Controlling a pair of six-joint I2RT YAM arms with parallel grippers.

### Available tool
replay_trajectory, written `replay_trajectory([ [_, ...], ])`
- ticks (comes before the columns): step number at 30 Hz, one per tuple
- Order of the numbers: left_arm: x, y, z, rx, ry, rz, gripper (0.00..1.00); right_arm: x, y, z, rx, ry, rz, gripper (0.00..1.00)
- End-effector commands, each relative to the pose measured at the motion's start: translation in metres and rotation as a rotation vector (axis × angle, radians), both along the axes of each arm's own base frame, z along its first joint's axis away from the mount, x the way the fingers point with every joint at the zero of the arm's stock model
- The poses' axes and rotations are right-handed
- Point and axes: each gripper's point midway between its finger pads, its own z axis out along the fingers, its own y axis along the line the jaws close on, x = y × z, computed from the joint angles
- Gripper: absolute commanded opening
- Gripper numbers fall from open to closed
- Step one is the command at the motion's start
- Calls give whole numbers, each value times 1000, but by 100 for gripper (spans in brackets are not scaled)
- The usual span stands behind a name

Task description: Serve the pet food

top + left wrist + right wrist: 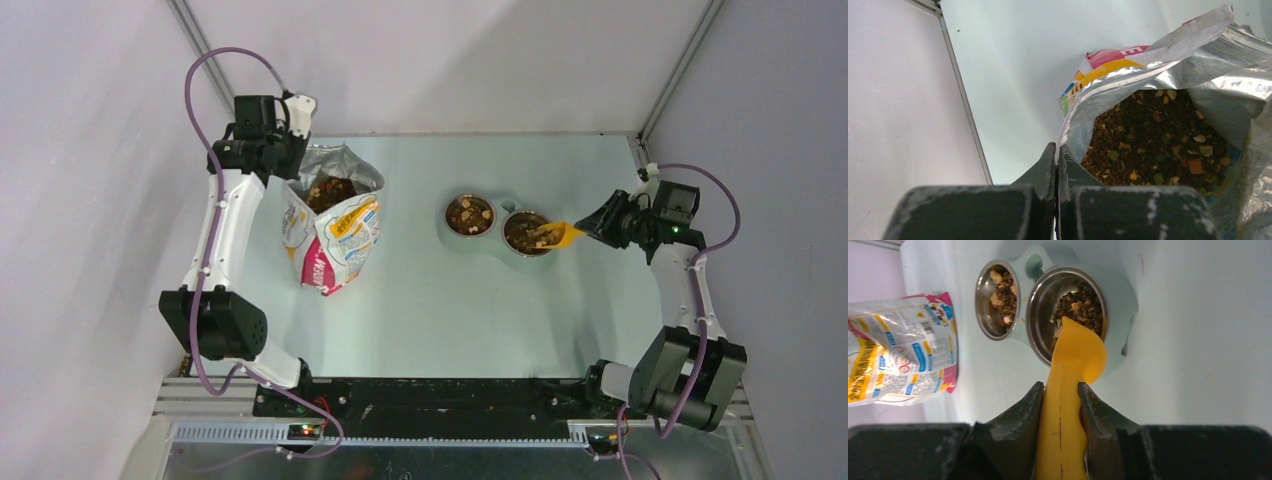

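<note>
The pet food [1153, 137] fills the open foil bag [335, 230], which stands upright at the table's left. My left gripper [1057, 150] is shut on the bag's rim at its back left corner. My right gripper [1060, 387] is shut on the handle of the yellow scoop [1073, 370]. The scoop [560, 235] is tipped over the right bowl [527, 233] of a double feeder [1120, 305], its head turned down into the kibble [1078, 307] there. The left bowl [469, 215] also holds kibble.
The pale feeder base [495, 250] sits at the middle of the table. A metal frame rail [963, 95] runs along the table's left edge beside the bag, and walls close in on both sides.
</note>
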Motion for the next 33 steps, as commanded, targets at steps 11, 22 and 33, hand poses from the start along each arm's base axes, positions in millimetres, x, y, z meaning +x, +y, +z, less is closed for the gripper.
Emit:
replay_trajectory([
  [11, -2, -12, 13, -84, -64, -24, 0, 19, -15, 38, -330, -145, 80, 0],
  [22, -1, -17, 19, -126, -60, -20, 0, 21, 6, 76, -582, -320, 243, 0],
  [33, -2, -16, 23, -118, -45, -21, 0, -26, -2, 103, -809, -452, 369, 0],
])
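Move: Roughly 10 cm to the right hand's left, 5 cm ahead and 10 cm below it, the right bowl sits under the tip of the scoop it holds. The left bowl is about 22 cm left and 9 cm ahead; the stand's round hole lies some 4 cm left of and 6 cm beyond the right bowl. From the left hand, the right bowl is about 46 cm to the right, 3 cm back and 22 cm below. Tipping the last food out over the right bowl, the right hand rolls some 35 degrees, its left side sinking, while it creeps up and forward, then left. It next lifts quickly away, fingers tilting upward and drawing slightly back, about 9 cm higher in all, still gripping the scoop. The left hand keeps its pinch on the bag's rim, easing about 1.5 cm right. ##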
